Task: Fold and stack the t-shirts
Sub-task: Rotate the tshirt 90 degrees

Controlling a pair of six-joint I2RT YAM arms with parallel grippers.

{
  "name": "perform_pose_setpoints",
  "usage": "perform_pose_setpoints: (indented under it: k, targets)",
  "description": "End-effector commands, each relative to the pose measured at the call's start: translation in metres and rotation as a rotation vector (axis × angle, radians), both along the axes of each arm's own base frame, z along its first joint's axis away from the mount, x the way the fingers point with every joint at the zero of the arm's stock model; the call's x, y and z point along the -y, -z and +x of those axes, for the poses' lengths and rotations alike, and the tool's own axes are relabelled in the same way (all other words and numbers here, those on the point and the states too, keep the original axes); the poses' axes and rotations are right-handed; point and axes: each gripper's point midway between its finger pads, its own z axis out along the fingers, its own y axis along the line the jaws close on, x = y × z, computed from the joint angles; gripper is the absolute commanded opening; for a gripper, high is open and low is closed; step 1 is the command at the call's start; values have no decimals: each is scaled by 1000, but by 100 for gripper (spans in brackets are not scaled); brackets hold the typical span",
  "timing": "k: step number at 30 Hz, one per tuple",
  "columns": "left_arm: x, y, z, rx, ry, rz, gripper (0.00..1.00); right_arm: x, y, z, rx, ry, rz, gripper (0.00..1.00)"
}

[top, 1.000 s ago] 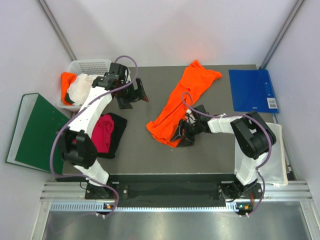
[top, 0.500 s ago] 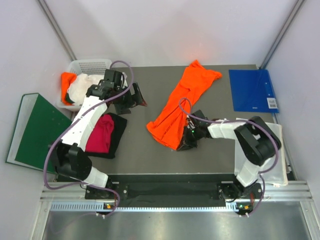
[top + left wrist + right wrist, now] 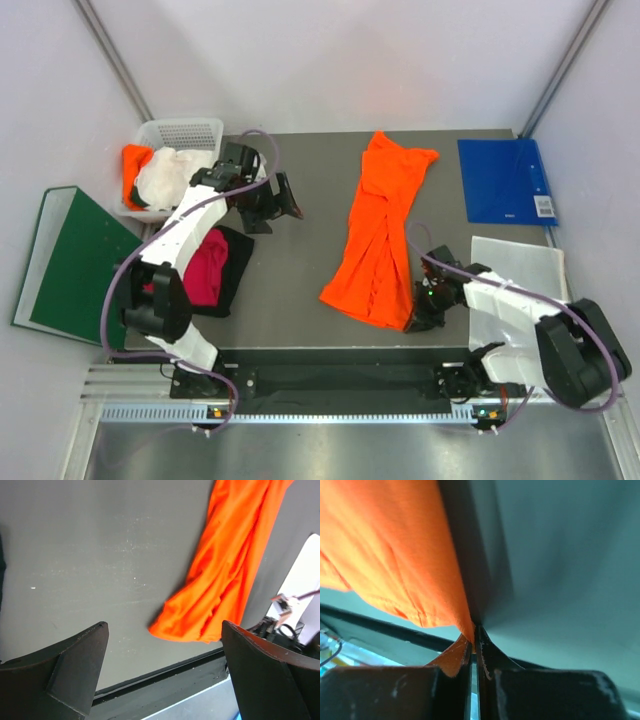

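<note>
A bright orange t-shirt [image 3: 382,235] lies stretched in a long strip down the middle of the dark table; it also shows in the left wrist view [image 3: 225,570] and the right wrist view [image 3: 395,555]. My right gripper [image 3: 418,318] is shut on the shirt's near corner by the table's front edge; in the right wrist view the gripper [image 3: 474,635] pinches the cloth. My left gripper [image 3: 278,198] is open and empty over the table's left part, its fingers [image 3: 75,670] wide apart. A magenta-pink shirt [image 3: 205,265] lies folded on a black shirt [image 3: 238,262] at the left.
A white basket [image 3: 180,135] at the back left holds a white shirt [image 3: 162,175] and an orange shirt [image 3: 132,165]. A dark green binder [image 3: 70,262] lies left of the table. A blue folder [image 3: 505,180] and a white sheet [image 3: 520,270] lie at the right.
My right gripper has pulled the orange shirt's corner toward the front right, drawing the shirt into a straighter, longer strip. My left arm has shifted only slightly.
</note>
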Motion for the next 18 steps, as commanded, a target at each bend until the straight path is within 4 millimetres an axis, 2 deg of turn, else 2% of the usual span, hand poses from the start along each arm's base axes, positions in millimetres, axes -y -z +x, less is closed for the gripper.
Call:
perform_pose_setpoints:
  k: [1,5,6,7,9,10,11,12,13,14,15,16,17,18]
  targets:
    - [17,2,3,13,51,-37,99,54,11,-30,-56,36,-162,0]
    - [24,9,1,2,72,-42,99,52,3,-27,-38,77,-147,0]
    - [27,10,0,-4,79,-48,99,49,-3,-21,-26,75,-139,1]
    - [29,10,1,-2,85,-50,99,46,-8,-15,-5,64,-121,6]
    - [35,13,2,-2,107,-65,99,34,-33,6,71,66,-69,30]
    - [38,15,3,-2,118,-68,99,29,-46,18,129,59,-42,49]
    - [41,12,6,8,130,-78,99,23,-71,38,210,59,-21,60]
    - [44,19,11,0,138,-82,99,22,-83,49,260,56,-21,70]
    - [48,19,15,5,149,-88,99,25,-91,64,310,64,-47,90]
    - [51,13,24,30,157,-97,99,24,-113,84,376,77,-51,99]
    - [56,22,33,19,163,-99,99,26,-120,96,410,67,-69,100]
    - [60,21,40,28,179,-107,99,30,-118,111,408,84,-97,100]
    - [66,8,56,75,190,-122,99,28,-133,134,467,99,-87,100]
    - [71,22,67,50,198,-123,99,32,-133,148,481,112,-92,100]
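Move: The right hand, shut at table level on the orange t-shirt's near right corner, has the t-shirt's middle about 20 cm ahead and 6 cm to its left; the white sheet lies roughly 23 cm to its right and 5 cm ahead, the blue folder some 32 cm ahead and 21 cm to its right. From the open left hand, the t-shirt's middle is about 21 cm to the right, 1 cm back and 18 cm below. Still pinching the near right corner, the right hand drags it along the table about 4 cm to the right and a little back, then opens wide, lets go, and rises some 11 cm while swinging about 10 cm forward over the t-shirt's right side, its fingers tipping forward roughly 20 degrees. Meanwhile the left hand, staying wide open and clear above the table, drifts about 5 cm right and 4 cm down towards the t-shirt. ##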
